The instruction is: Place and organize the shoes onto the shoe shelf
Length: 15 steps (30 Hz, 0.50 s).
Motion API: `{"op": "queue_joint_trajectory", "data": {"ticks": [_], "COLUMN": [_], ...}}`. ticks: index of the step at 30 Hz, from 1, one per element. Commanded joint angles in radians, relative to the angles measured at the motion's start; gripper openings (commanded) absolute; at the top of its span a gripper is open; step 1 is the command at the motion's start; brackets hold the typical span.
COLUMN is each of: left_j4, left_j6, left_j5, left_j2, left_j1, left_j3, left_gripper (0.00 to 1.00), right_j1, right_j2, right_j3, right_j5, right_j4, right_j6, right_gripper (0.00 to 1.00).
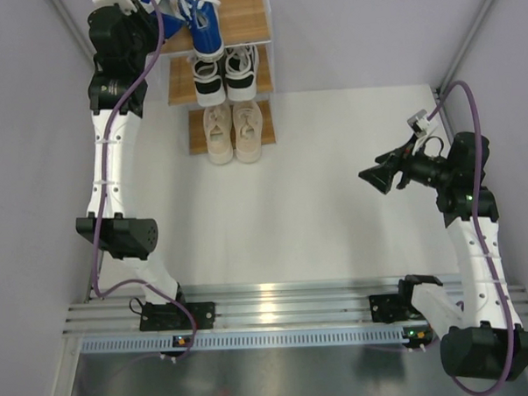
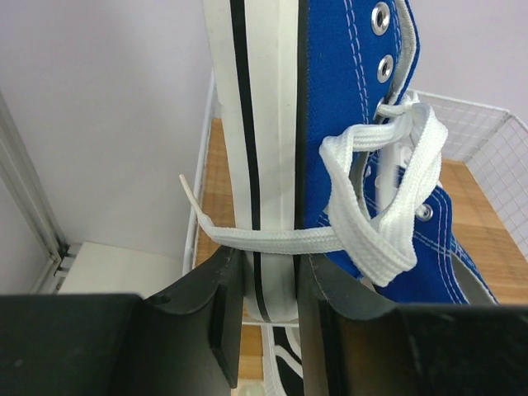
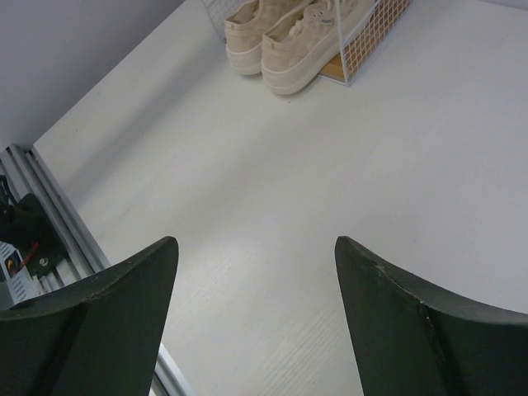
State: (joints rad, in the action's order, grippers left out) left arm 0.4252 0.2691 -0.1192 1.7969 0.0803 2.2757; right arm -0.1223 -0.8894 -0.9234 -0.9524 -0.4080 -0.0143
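The shoe shelf (image 1: 252, 19) stands at the table's far edge. A beige pair (image 1: 233, 129) fills its lowest board, a black-and-white pair (image 1: 225, 75) the middle one, and one blue shoe (image 1: 207, 29) lies on the top board. My left gripper (image 2: 268, 264) is shut on the white sole of a second blue shoe (image 2: 346, 124), held on its side over the top board's left end, laces dangling. The resting blue shoe (image 2: 441, 256) lies just to its right. My right gripper (image 1: 377, 177) hangs open and empty over the table's right side, facing the beige pair (image 3: 280, 33).
A grey wall runs close along the left arm, and another stands behind the shelf. The shelf's white wire mesh side (image 2: 495, 140) borders the top board (image 2: 487, 231). An aluminium rail (image 1: 278, 316) carrying both arm bases crosses the near edge of the white table (image 1: 333, 177).
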Motion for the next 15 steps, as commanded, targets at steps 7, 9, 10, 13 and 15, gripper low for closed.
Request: {"op": "queue_joint_trajectory", "data": {"ticks": [7,9,10,13,15], "left_j4": [-0.310,-0.325,-0.332,-0.358,-0.373], "left_j6": [-0.030,-0.036,-0.037,-0.025,0.001], "left_j5": [-0.092,-0.105,-0.108,-0.099,-0.088], "left_j2": [0.067,0.088,0.094,0.113,0.121], "left_j1": [0.004,0.006,0.007,0.007,0.009], "left_j3": [0.022,0.021,0.021,0.021,0.021], "left_gripper": [0.00,0.00,0.00,0.00,0.00], "right_j1": [-0.022,-0.025,-0.027,-0.033,-0.037], "right_j2": [0.023,0.024,0.026,0.032,0.033], "right_j3": [-0.012,-0.015,-0.017,-0.017,-0.014], "right_j5": [-0.023,-0.023,-0.023,-0.023,-0.023], "right_j4": [0.047,0.048,0.048,0.049,0.049], "right_j6": [0.008,0.008,0.008,0.008,0.010], "right_gripper": [0.77,0.77,0.77,0.77,0.77]}}
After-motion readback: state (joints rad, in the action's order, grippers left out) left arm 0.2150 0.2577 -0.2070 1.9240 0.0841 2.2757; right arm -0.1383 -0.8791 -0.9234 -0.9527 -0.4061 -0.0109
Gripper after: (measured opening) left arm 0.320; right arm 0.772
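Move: At the front edge of the top shelf, the left hand still grips a blue shoe; its free spot lies about 9 cm ahead, 2 cm right and 8 cm below. The other blue shoe, already standing there, is some 7 cm ahead and 10 cm right, 4 cm lower. The left black sneaker is roughly 5 cm ahead, 9 cm right and 25 cm below. From the idle right hand, the free spot is about 35 cm ahead, 55 cm left and 15 cm up. Reaching forward over the top shelf, the left hand carries the blue shoe about 5 cm deeper into the space left of the standing blue shoe, first lifting slightly, then sinking some 2 cm. The wrist turns about 5 degrees counter-clockwise and tips the fingers up by as much, while they keep their pinch on the shoe's sole edge. ##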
